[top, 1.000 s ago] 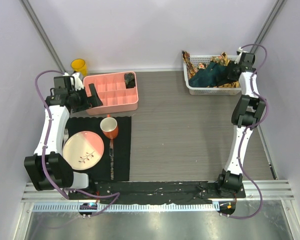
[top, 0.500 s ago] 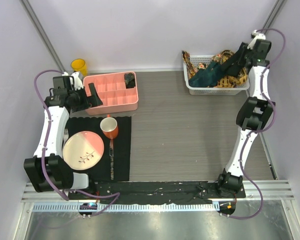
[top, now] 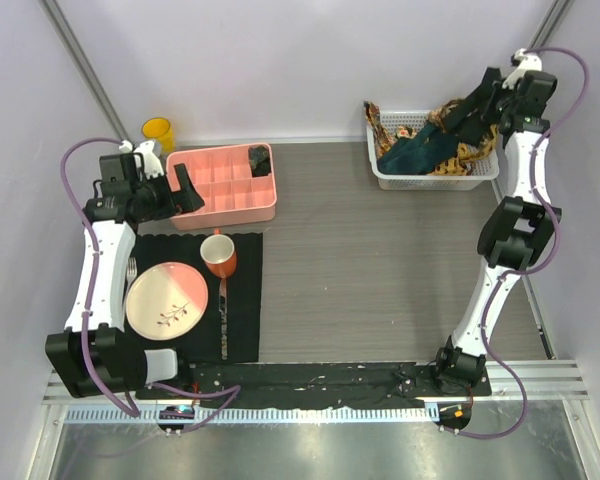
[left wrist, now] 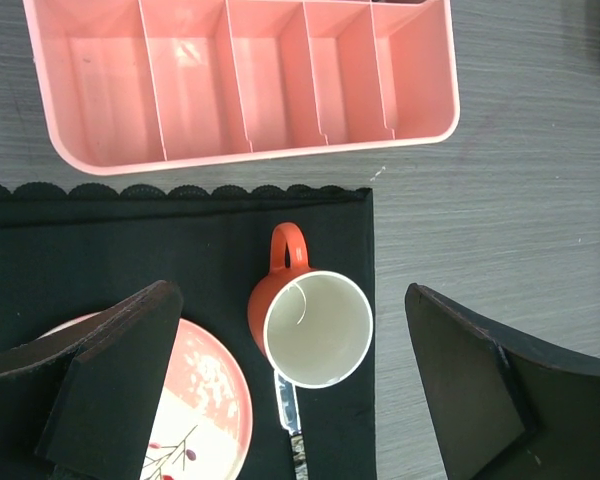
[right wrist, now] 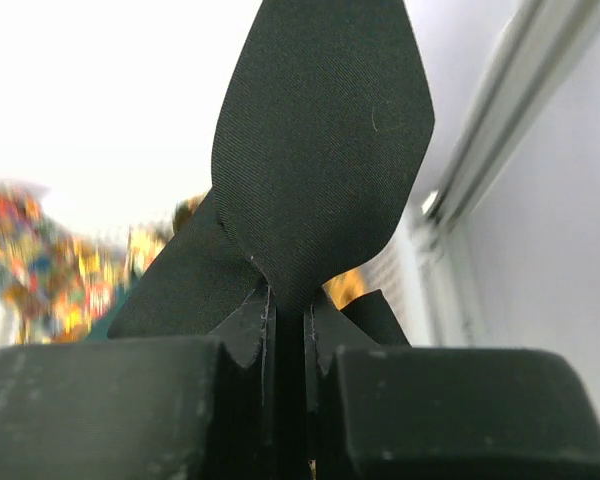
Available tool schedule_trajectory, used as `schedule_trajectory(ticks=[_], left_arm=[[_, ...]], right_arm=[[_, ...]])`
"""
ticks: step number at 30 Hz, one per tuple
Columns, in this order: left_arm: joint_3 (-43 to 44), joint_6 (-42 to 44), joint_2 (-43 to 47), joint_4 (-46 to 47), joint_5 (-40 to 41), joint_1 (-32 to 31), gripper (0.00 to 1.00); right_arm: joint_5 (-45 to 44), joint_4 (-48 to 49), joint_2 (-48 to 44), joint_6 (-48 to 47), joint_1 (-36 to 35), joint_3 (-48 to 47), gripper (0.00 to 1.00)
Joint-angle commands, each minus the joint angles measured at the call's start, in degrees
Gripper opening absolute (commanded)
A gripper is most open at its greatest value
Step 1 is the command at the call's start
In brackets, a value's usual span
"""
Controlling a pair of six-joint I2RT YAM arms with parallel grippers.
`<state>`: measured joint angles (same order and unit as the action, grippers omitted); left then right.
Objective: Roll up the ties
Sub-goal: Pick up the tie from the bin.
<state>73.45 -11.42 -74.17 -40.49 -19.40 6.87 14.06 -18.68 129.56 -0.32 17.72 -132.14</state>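
My right gripper (top: pixel 483 97) is raised over the back right corner, shut on a plain black tie (top: pixel 452 122) that stretches down from it into the white basket (top: pixel 425 181). In the right wrist view the tie's wide end (right wrist: pixel 320 150) fans out above the pinching jaws of the right gripper (right wrist: pixel 288 312). A dark teal tie (top: pixel 412 155) and orange-yellow patterned ties (top: pixel 374 115) lie heaped in the basket. My left gripper (top: pixel 186 187) stands open at the near left of the pink tray, holding nothing; below the left gripper (left wrist: pixel 295 375) is the mug.
A pink divided tray (top: pixel 213 212) holds a dark bundle (top: pixel 260 158) in its back right compartment. A black mat (top: pixel 242 300) carries a pink plate (top: pixel 165 296), an orange mug (top: pixel 218 256), a knife and a fork. A yellow cup (top: pixel 158 132) stands at the back left.
My right gripper has risen up and to the right out of the basket, drawing the black tie up with it. The left arm has risen slightly.
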Motion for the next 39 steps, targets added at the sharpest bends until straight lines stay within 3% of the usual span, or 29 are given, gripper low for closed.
schedule_trajectory(ticks=[1,4,6,7,8,15,22,25,28,39], left_arm=[[-1.11,1.4,2.45,1.99,-1.95,0.33,1.0],[-1.55,1.75,2.28,2.35,-2.57,0.42,1.0],[-1.64,2.02,1.84,2.35,-3.01,0.42,1.0],[-1.64,2.1,1.75,2.35,-3.01,0.42,1.0],[-1.64,2.1,1.58,2.26,-3.01,0.33,1.0],[-1.99,1.84,1.4,2.7,-3.63,0.33,0.99],[-1.73,2.37,0.96,2.61,-3.19,0.33,1.0],[-1.64,2.63,1.22,2.61,-2.75,0.33,1.0],[-1.56,2.98,1.31,2.61,-2.58,0.42,1.0],[-1.82,2.37,0.52,2.96,-3.37,0.42,1.0]], right_arm=[[5.88,0.22,-4.31,0.76,-1.27,7.05,0.01],[6.68,-0.74,-4.58,-2.05,-3.2,11.1,0.01],[6.33,-1.18,-3.88,-3.55,-4.26,12.78,0.06],[6.06,-1.62,-3.61,-3.81,-4.7,12.95,0.1],[5.28,-1.71,-3.09,-3.81,-5.4,12.96,0.21],[2.47,-2.33,0.69,-2.67,-7.52,8.92,0.54],[-2.54,-2.33,4.56,-4.34,-9.8,5.06,0.49],[-3.34,-2.5,5.79,-4.34,-9.98,3.47,0.33],[-4.22,-4.26,6.5,-4.95,-10.42,1.98,0.46],[-0.27,-11.99,7.55,-4.17,-10.6,2.32,0.6]])
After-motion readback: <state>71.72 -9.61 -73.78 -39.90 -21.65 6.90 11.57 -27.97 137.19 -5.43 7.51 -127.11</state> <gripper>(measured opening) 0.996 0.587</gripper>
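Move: My right hand, high over the bin's right end, still pinches the black tie, which trails down-left. The bin's middle lies about 11 cm to my left, 1 cm back and 22 cm below. The teal tie lies roughly 13 cm left and 2 cm back, and the patterned tie at the bin's far-left corner some 25 cm left and 4 cm out, both about 21 cm down. From my left hand the bin's middle is around 56 cm right, 27 cm ahead and 18 cm lower. I swing my right hand down and left with the black tie, back towards the middle of the bin, sinking about 12 cm before I open my fingers and let the pinch go. Once some 10 cm to the left, I sink a few centimetres more with the fingers about half open, tipping them roughly 20 degrees further down over the black cloth. ##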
